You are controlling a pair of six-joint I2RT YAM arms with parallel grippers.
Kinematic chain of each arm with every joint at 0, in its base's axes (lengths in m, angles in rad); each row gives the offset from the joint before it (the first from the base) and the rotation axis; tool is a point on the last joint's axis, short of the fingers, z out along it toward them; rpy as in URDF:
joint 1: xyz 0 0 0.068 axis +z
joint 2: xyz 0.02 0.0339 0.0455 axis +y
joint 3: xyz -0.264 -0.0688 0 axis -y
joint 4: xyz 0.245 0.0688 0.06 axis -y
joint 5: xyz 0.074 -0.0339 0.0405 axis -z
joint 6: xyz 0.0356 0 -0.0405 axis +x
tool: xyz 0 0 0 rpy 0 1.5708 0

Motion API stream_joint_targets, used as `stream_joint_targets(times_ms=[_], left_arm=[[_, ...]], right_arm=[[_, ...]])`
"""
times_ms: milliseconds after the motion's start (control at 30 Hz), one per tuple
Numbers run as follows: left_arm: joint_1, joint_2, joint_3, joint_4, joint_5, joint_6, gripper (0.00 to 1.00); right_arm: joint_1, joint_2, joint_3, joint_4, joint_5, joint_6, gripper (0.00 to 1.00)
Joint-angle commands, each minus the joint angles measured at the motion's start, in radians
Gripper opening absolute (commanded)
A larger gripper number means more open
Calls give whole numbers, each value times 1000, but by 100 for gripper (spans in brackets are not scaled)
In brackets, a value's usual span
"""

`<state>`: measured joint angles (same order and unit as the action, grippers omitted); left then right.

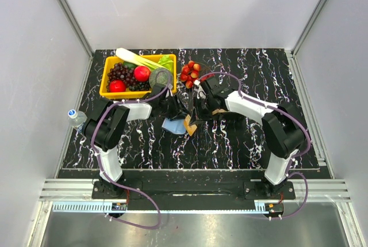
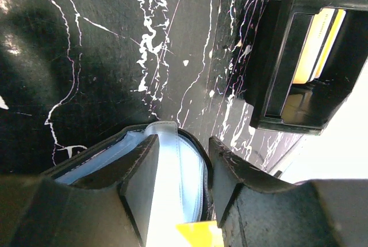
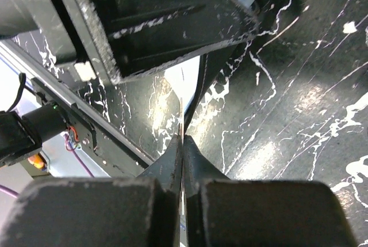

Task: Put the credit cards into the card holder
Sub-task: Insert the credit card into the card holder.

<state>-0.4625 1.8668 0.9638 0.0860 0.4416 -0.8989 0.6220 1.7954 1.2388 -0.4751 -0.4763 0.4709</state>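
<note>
The card holder (image 1: 171, 125) lies open at mid-table, black outside and light blue inside. My left gripper (image 1: 172, 111) hangs over it, open. In the left wrist view the holder's light-blue flap (image 2: 172, 166) stands between the two spread fingers (image 2: 141, 172), and a yellow corner (image 2: 198, 234) shows low down. Just right of the holder, my right gripper (image 1: 196, 118) is shut on a tan credit card (image 1: 190, 125). The right wrist view shows that card edge-on (image 3: 182, 117), rising from the pinched fingertips (image 3: 172, 155). More yellow-orange cards (image 2: 322, 40) stand in a black open tray (image 2: 276, 86).
A yellow basket (image 1: 107, 75) of fruit and vegetables stands at the back left. A pile of small red fruits (image 1: 190, 73) lies beside it. A plastic bottle (image 1: 76, 118) lies at the table's left edge. A large black body (image 3: 155, 22) fills the top of the right wrist view.
</note>
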Motion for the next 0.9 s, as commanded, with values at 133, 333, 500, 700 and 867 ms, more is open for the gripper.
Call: stream_joint_targets(times_ms=[133, 333, 500, 700, 867], left_arm=[[33, -55, -48, 60, 25, -3, 45], [58, -77, -57, 64, 26, 0, 47], [65, -107, -76, 67, 22, 15, 47], [68, -159, -115, 110, 49, 35, 62], [68, -182, -117, 109, 66, 60, 65]], right_arm=[[8, 30, 76, -17, 142, 49, 0], [8, 41, 77, -36, 188, 44, 0], [10, 76, 88, -37, 192, 44, 0], [8, 97, 108, -34, 191, 35, 0], [10, 105, 111, -33, 191, 34, 0]])
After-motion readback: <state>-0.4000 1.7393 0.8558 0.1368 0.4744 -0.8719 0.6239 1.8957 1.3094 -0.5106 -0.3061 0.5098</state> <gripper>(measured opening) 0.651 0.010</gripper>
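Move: The card holder, half folded with its pale sleeves standing up, has its middle about 8 cm to the left of the right hand, 1 cm nearer the robot and some 7 cm below; that hand already pinches the orange credit card. The black box of cards stands about 14 cm right and 3 cm ahead of the right hand, the peaches 18 cm ahead and 1 cm right. From the left hand, the holder lies about 4 cm left, 5 cm back and 3 cm below. The credit card, kept pinched in the right fingers, goes down about 3 cm and nearly as far forward to the card holder's right-hand edge, slightly right too, while the wrist tips the fingers about 10 degrees steeper and turns a little clockwise. The left hand draws left off the holder's edge, then rises, over 2 cm each way, its half-open fingers spreading wider. ##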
